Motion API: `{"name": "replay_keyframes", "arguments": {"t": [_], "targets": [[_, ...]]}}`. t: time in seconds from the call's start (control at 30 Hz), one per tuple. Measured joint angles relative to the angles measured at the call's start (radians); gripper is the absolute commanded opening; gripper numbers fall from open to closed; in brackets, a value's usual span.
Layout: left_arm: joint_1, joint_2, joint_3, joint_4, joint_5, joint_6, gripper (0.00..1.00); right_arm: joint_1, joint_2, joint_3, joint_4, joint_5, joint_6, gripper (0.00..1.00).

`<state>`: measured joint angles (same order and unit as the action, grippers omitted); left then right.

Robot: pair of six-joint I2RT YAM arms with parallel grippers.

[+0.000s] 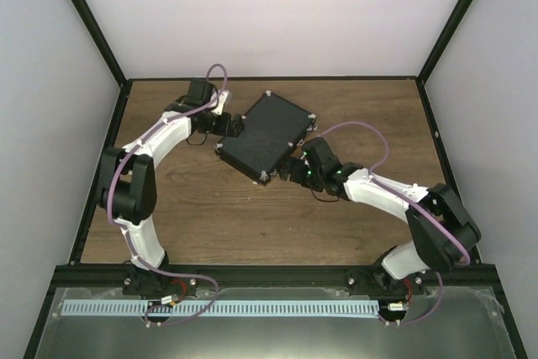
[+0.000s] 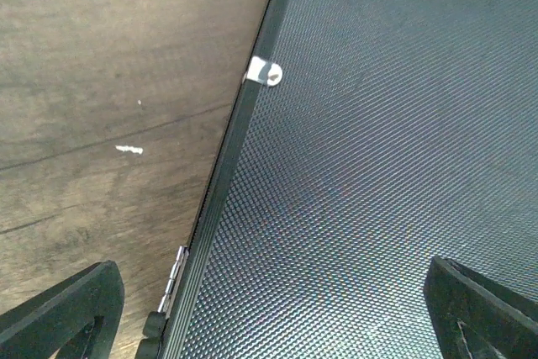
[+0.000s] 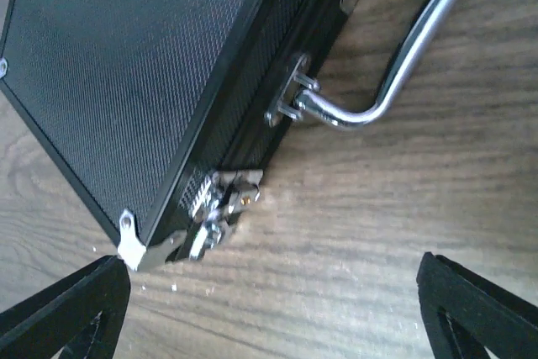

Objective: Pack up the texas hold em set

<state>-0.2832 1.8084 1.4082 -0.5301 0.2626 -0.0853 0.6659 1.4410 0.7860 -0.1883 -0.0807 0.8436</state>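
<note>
The texas hold em set shows only as a small black briefcase (image 1: 267, 134), lid shut, lying flat and turned diagonally on the wooden table. My left gripper (image 1: 234, 126) is at its far-left edge. In the left wrist view this gripper (image 2: 273, 292) stands open over the textured lid (image 2: 378, 140), close to a hinge (image 2: 174, 279). My right gripper (image 1: 290, 167) is at the case's near-right side. It is open (image 3: 271, 283) above bare wood, just off a silver latch (image 3: 220, 203) and a silver corner (image 3: 134, 245). The chrome handle (image 3: 403, 65) lies flat on the table.
The wooden table (image 1: 210, 216) is bounded by a black frame (image 1: 101, 157) and white walls. A metal rail with a white strip (image 1: 218, 308) runs along the near edge by the arm bases. Purple cables (image 1: 370, 128) loop off both arms.
</note>
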Motion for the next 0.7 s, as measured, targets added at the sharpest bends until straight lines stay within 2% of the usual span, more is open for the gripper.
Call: {"name": "replay_keyframes", "arguments": {"t": [0.3,0.43,0.6,0.7], "targets": [[0.001,0.105,0.016,-0.058,-0.011,0.027,1.0,-0.041,0.171,0.043,0.074,-0.083,-0.002,0.59],[0.002,0.131,0.017,-0.076,-0.011,0.031,1.0,-0.041,0.205,0.043,0.1,-0.106,-0.01,0.54],[0.002,0.136,0.017,-0.085,-0.011,0.032,1.0,-0.042,0.24,0.044,0.137,-0.121,-0.03,0.38],[0.002,0.138,0.017,-0.087,-0.011,0.034,1.0,-0.042,0.282,0.055,0.15,-0.135,-0.043,0.34]]}}
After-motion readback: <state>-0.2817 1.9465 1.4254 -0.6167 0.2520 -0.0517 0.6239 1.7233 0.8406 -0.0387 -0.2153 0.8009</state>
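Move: The closed case lies under and between both hands. From the right hand, the near latch is about 4 cm left, 1 cm ahead and 6 cm down; the handle is some 6 cm ahead and 3 cm right, and the case's middle about 10 cm ahead and 6 cm left. The left hand hangs roughly 7 cm above the lid near the hinge side, the case's middle 7 cm to its right and 1 cm back, with that latch 11 cm back and 8 cm right. Downward with both hands: the right one first edges forward, then sinks about 6 cm while drifting left towards the near latch, its fingers closing by well over half until one fingertip comes up against the latch. The wide-open left hand drops some 6.5 cm onto the lid by the hinge edge, slowing to a stop with its fingers tipping slightly back, and seems to bear on the lid. ##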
